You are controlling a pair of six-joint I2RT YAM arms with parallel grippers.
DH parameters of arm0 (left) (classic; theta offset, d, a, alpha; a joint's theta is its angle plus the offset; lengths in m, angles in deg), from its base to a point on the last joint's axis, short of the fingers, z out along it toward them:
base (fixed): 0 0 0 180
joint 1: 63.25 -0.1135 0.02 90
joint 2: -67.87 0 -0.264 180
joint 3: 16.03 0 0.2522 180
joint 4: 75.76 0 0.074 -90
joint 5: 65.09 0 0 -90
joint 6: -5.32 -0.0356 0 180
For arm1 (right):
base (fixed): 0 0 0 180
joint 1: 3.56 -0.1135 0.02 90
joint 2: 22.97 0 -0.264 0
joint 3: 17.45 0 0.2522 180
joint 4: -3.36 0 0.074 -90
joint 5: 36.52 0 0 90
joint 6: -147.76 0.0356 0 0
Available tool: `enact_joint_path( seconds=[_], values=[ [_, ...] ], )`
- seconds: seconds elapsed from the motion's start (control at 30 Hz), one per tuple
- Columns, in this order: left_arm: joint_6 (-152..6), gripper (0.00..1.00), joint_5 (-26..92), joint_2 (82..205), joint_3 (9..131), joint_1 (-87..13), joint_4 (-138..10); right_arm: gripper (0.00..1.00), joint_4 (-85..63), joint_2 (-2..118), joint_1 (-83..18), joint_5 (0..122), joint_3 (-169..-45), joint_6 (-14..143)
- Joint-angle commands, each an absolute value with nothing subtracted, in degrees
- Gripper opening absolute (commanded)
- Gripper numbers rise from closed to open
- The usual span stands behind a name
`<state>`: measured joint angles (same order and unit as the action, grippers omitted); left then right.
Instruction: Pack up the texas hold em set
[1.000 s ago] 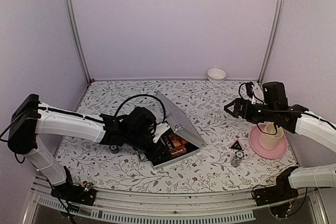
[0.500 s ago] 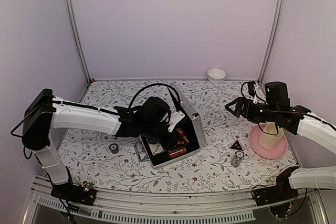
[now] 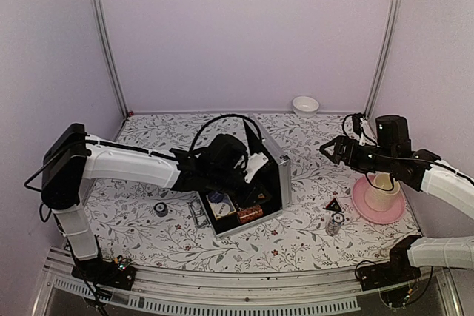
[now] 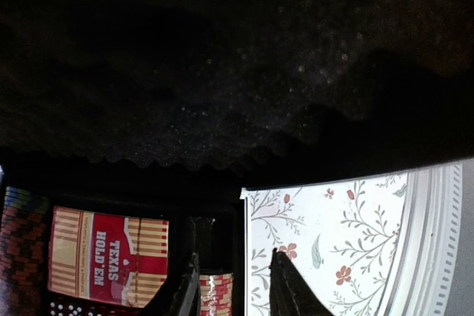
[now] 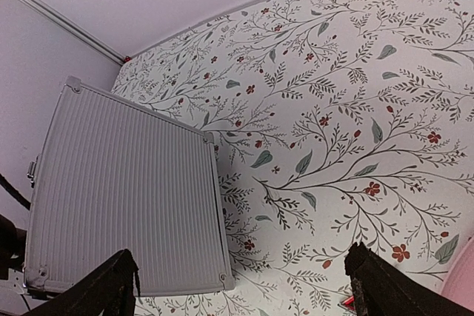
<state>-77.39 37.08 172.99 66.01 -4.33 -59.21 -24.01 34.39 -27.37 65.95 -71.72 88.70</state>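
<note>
The silver briefcase stands open mid-table, its lid raised almost upright; the right wrist view shows the lid's ribbed outer face. My left gripper reaches into the case under the lid. In the left wrist view the lid's black foam fills the top, and my left gripper has its fingers a little apart over the case wall, gripping nothing. Inside lie a red card deck and red/white chips. A small black round button lies left of the case. My right gripper hovers open to the right.
A cream cup on a pink plate stands at the right, with a small black triangular piece and a small clear object beside it. A white bowl sits at the back wall. Metal posts frame the back corners.
The left arm has swung right and deeper into the case, and the lid has risen from half closed to nearly upright. The right arm has barely moved.
</note>
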Motion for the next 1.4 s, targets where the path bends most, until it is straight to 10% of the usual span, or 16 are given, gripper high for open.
enact_joint_path(
  seconds=[0.0,1.37],
  values=[
    [-78.36,0.33,36.17,170.27,64.64,-5.98,-61.03,1.00,-23.06,34.24,-27.07,64.92,-71.31,89.23],
    [-77.56,0.30,36.23,161.44,53.95,-7.21,-56.46,0.96,-22.11,33.75,-27.11,63.51,-70.65,89.67]
  ],
)
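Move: The red chip roll lies in the case almost straight under the left hand, about 7 cm below it and some 1 cm back and 1 cm to its left. The Hold'em pack is about 6 cm ahead; the blue card deck sits some 10 cm to the left and 4 cm ahead. The open lid stands about 5 cm to the right and 8 cm ahead. From the right hand the chip roll is some 25 cm left, 8 cm back and 16 cm down. Leftwards in the end: the left hand first eases about 2 cm forward, close by the lid's foam, then draws away from the lid, some 5 cm to the left overall, coming back those 2 cm and sinking slightly. Its part-open fingers, tilting about 5 degrees, pass above the chip roll and finish pointing right and down at it, empty. ##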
